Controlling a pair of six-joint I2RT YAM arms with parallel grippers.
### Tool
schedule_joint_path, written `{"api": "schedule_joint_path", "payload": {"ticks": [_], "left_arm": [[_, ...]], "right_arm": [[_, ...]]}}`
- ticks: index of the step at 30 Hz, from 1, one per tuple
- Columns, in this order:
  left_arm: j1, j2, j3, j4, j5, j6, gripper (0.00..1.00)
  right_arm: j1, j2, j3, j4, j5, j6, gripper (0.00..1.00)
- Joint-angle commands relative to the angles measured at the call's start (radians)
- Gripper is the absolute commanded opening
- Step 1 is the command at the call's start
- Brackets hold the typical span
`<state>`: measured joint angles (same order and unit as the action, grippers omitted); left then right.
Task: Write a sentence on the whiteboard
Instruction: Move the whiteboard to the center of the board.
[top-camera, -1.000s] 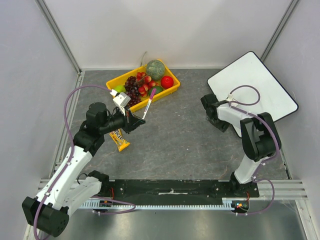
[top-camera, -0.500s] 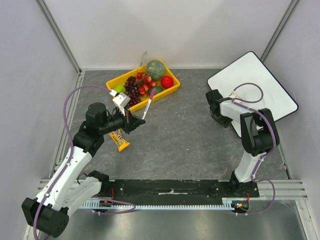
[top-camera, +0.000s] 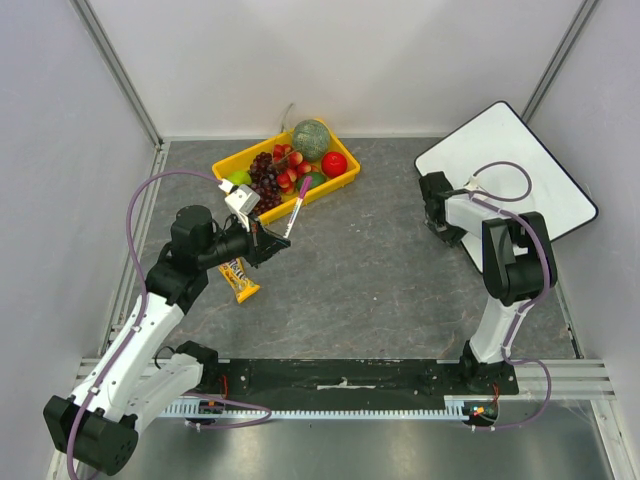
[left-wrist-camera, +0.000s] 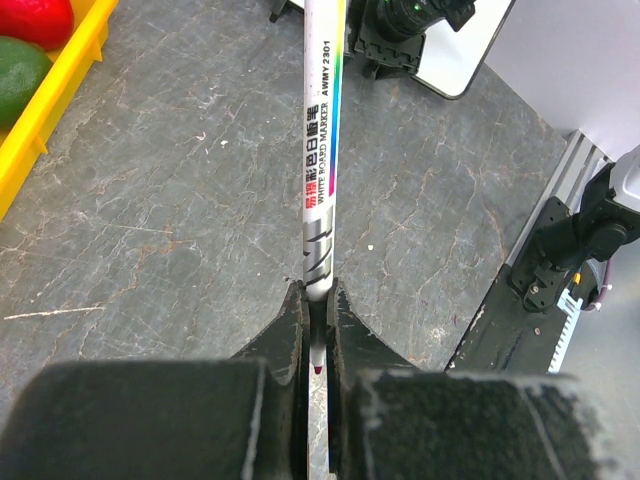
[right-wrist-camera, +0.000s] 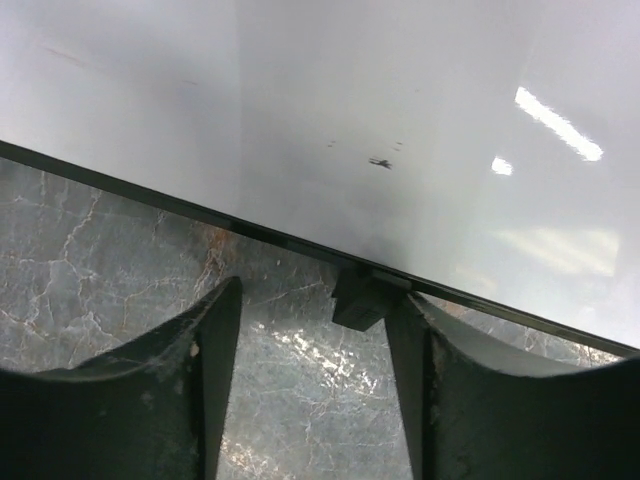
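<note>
The whiteboard (top-camera: 510, 170) lies at the back right, glossy white with a thin black rim. My right gripper (top-camera: 432, 192) is at its near left edge. In the right wrist view the right gripper (right-wrist-camera: 315, 295) stands open over the grey tabletop, and a small black clip (right-wrist-camera: 358, 298) on the whiteboard (right-wrist-camera: 400, 110) edge sits just inside its right finger. My left gripper (top-camera: 270, 241) hovers left of centre, shut on a white marker (top-camera: 297, 214). The left wrist view shows the marker (left-wrist-camera: 322, 130) pinched near its red tip by the left gripper (left-wrist-camera: 318, 300), pointing toward the whiteboard (left-wrist-camera: 465, 50).
A yellow tray (top-camera: 330, 190) of fruit sits at the back centre, just beyond the marker. A snack bar (top-camera: 238, 279) lies under the left arm. Grey walls and metal rails enclose the table. The tray's corner (left-wrist-camera: 60, 90) shows in the left wrist view.
The right gripper has moved away from me up to the whiteboard's edge, and its jaws have narrowed a little. The left arm and marker have not moved.
</note>
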<state>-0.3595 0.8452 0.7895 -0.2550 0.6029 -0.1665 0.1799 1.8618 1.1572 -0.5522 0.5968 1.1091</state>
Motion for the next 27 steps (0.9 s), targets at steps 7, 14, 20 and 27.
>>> {"api": "schedule_joint_path", "payload": {"ticks": [7, 14, 20, 27], "left_arm": [[0.007, -0.003, -0.001, 0.037, 0.008, -0.011, 0.02], [0.007, -0.006, -0.004, 0.037, 0.009, -0.013, 0.02], [0.007, -0.008, -0.003, 0.037, 0.011, -0.013, 0.02], [0.007, -0.009, -0.003, 0.039, 0.015, -0.013, 0.02]], "right_arm": [[-0.059, 0.034, -0.017, 0.006, -0.023, -0.046, 0.43], [-0.059, 0.036, -0.033, 0.014, -0.054, -0.069, 0.10], [-0.060, 0.022, -0.063, 0.055, -0.132, -0.137, 0.03], [-0.060, -0.065, -0.177, 0.161, -0.210, -0.183, 0.00]]}}
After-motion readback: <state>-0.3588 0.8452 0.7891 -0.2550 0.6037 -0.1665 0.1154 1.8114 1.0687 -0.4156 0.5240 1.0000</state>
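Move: The right hand, fingers slanting down to the right, has the whiteboard's near black clip almost between its open tips: about 2 cm to its right, 1 cm back, at the same height. The whiteboard's middle lies roughly 14 cm ahead and 10 cm right, about level; the far clip is some 12 cm ahead and 5 cm left, also level. From the left hand the near clip is about 14 cm ahead, 40 cm right and 23 cm down. The right fingers close on the near black clip at the whiteboard's edge and pinch it firmly. While they shut, the hand slides about 1.5 cm to the right into the edge, then all but stays put at table height, turning only a few degrees. The left hand keeps still, holding the marker. ##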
